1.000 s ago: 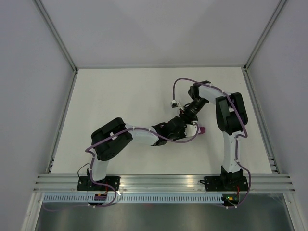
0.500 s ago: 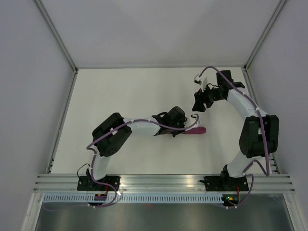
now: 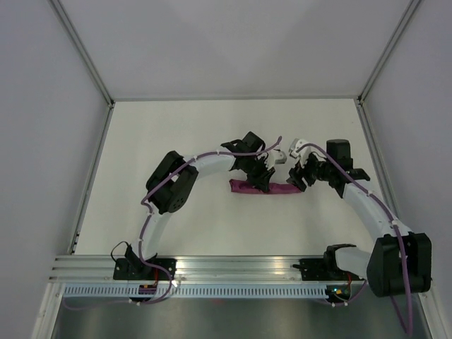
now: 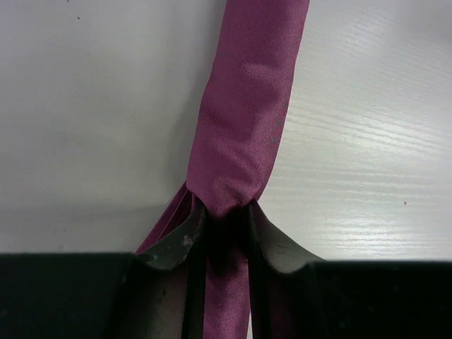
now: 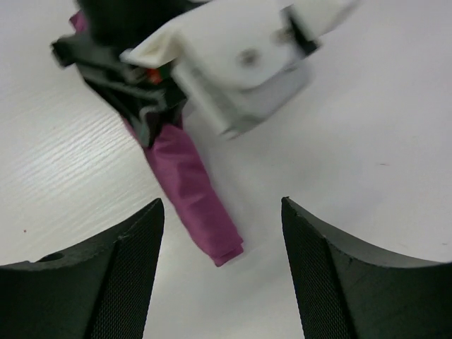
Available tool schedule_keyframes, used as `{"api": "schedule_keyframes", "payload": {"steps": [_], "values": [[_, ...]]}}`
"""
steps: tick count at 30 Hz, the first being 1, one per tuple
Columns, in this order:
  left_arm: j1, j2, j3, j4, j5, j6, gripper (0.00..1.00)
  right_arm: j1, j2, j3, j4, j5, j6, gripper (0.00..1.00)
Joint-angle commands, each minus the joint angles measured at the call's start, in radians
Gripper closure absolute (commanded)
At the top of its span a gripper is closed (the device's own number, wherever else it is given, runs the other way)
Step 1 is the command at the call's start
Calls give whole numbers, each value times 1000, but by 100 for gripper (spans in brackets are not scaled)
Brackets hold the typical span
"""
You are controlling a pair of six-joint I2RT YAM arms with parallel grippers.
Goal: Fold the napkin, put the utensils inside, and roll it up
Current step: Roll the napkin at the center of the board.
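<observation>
The napkin (image 3: pixel 244 187) lies on the white table as a slim plum-purple roll, running left to right. My left gripper (image 3: pixel 263 181) is shut on the roll near its middle. In the left wrist view the cloth (image 4: pixel 244 127) is pinched between the two dark fingers of that gripper (image 4: pixel 226 220). My right gripper (image 3: pixel 299 178) stands open above the roll's right end. In the right wrist view that folded end (image 5: pixel 198 205) lies between the spread jaws of the right gripper (image 5: pixel 221 205), touching neither. No utensils show; they are hidden or out of view.
White walls close in the table (image 3: pixel 176 141) at the back and on both sides. An aluminium rail (image 3: pixel 240 267) runs along the near edge by the arm bases. The left wrist's white camera housing (image 5: pixel 247 63) hangs close in front of the right gripper.
My right arm lifted away to the back right, then swung forward above the roll's right end, its jaws widening. My left arm kept the roll about where it was, still gripping it.
</observation>
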Motion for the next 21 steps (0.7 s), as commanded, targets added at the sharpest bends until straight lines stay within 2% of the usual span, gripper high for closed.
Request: {"api": "schedule_keyframes", "payload": {"steps": [1,4,10,18,21], "values": [[15,105,7,-207,96,-54,98,79,-54,-107,122,66,-129,27],[29,134,36,-227,130,-69,98,214,-65,-229,209,178,-155,27],[41,186,101,-275,187,-84,98,367,8,-302,375,347,-157,27],[49,223,157,-336,225,-78,98,473,113,-303,449,462,-177,28],[58,226,164,-345,242,-75,98,505,145,-311,457,492,-192,33]]}}
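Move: The right hand hangs open, with the middle of the loosely rolled napkin about 12 cm to its left, some 3 cm nearer the base and roughly 12 cm below. The left gripper, already pinching the napkin close to that middle, is about 14 cm left, 2 cm back and 12 cm below; the napkin's right end lies almost straight below, about 3 cm back. From the left hand, the napkin's middle is about 1 cm to the right, at fingertip height. The right hand swoops down some 11 cm and about 7 cm left, also drawing back towards the base before easing slightly forward again, and steepens and turns counter-clockwise until its still-open fingers straddle the napkin just right of the left gripper. The left hand keeps its pinch and goes on rolling the napkin's middle towards the base, its fingertips swinging back through about 20 degrees as it shifts some 2 cm back. ##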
